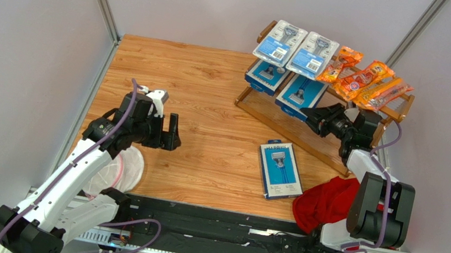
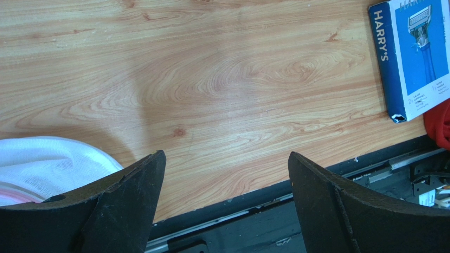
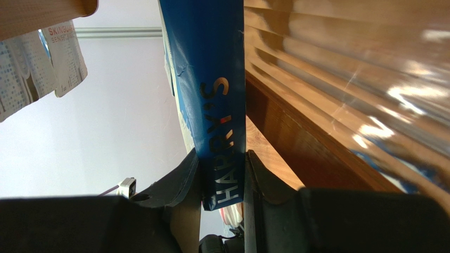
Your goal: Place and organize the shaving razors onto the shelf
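Observation:
The wooden shelf [image 1: 258, 108] stands at the back right. Its top tier carries two clear blister packs [image 1: 295, 48] and three orange bags [image 1: 364, 81]. Two blue razor boxes lean on the lower tier: one on the left [image 1: 265, 75], one on the right [image 1: 300, 92]. My right gripper [image 1: 312, 117] is shut on the right box's edge; the right wrist view shows this box [image 3: 219, 105] pinched between the fingers of the gripper [image 3: 222, 174], beside the shelf slats [image 3: 343, 79]. A third blue box [image 1: 280, 169] [image 2: 417, 52] lies flat on the table. My left gripper [image 1: 171, 133] [image 2: 226, 158] hangs open over bare wood.
A red cloth [image 1: 325, 203] [image 2: 438, 124] lies by the right arm's base, touching the flat box's corner. A white mesh bag [image 1: 123, 168] [image 2: 47, 163] sits under the left arm. The black front rail [image 1: 226, 225] borders the table's near edge.

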You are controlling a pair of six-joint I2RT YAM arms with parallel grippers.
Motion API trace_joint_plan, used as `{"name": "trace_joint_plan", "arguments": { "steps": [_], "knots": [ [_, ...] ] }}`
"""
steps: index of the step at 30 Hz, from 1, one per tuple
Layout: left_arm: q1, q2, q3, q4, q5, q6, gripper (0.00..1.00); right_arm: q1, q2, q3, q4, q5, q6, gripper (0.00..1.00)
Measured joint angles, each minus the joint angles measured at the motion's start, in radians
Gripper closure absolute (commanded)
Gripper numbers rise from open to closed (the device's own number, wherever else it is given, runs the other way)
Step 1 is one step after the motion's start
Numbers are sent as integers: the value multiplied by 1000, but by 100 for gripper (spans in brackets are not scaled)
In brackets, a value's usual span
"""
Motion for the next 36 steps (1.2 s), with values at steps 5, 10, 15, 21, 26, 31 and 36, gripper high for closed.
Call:
{"name": "trace_joint_plan", "arguments": {
  "steps": [5,10,15,21,26,31,36],
  "knots": [
    [0,0,-5,1,2,0,5,24,23,31,-19,18,-1,89],
    [0,0,-6,2,5,0,6,33,33,40,-23,27,-1,83],
    [0,0,-7,7,7,0,6,34,33,42,-23,38,2,67],
    [0,0,-7,7,8,0,6,34,32,52,-34,61,2,47],
    [0,0,-9,7,11,0,6,38,14,55,-45,82,-3,41],
    [0,0,-9,7,18,0,6,39,-8,54,-60,94,-9,32],
    [0,0,-9,7,24,0,6,40,-37,40,-71,102,-25,22]
  ]
}}
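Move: The blue razor box pinched in the right hand is already on the middle shelf; its middle, close to its resting place, lies about 7 cm ahead of that hand, 2 cm left and 1 cm up. The first blue box is some 11 cm ahead and 13 cm left. Above on the top shelf, roughly 13 cm ahead and 12 cm up, are the nearer clear pack, 1 cm left, and an orange pack, 5 cm right. From the left hand the held box is around 24 cm ahead, 36 cm right and 2 cm up. The held blue box is nudged about 1 cm forward and left along the middle shelf, towards the first blue box, the right fingers still pinching its near right-hand side. After creeping slightly farther forward, the right fingers open wide and let go of it, and the hand lifts about 1 cm, starting to ease back at the end. ##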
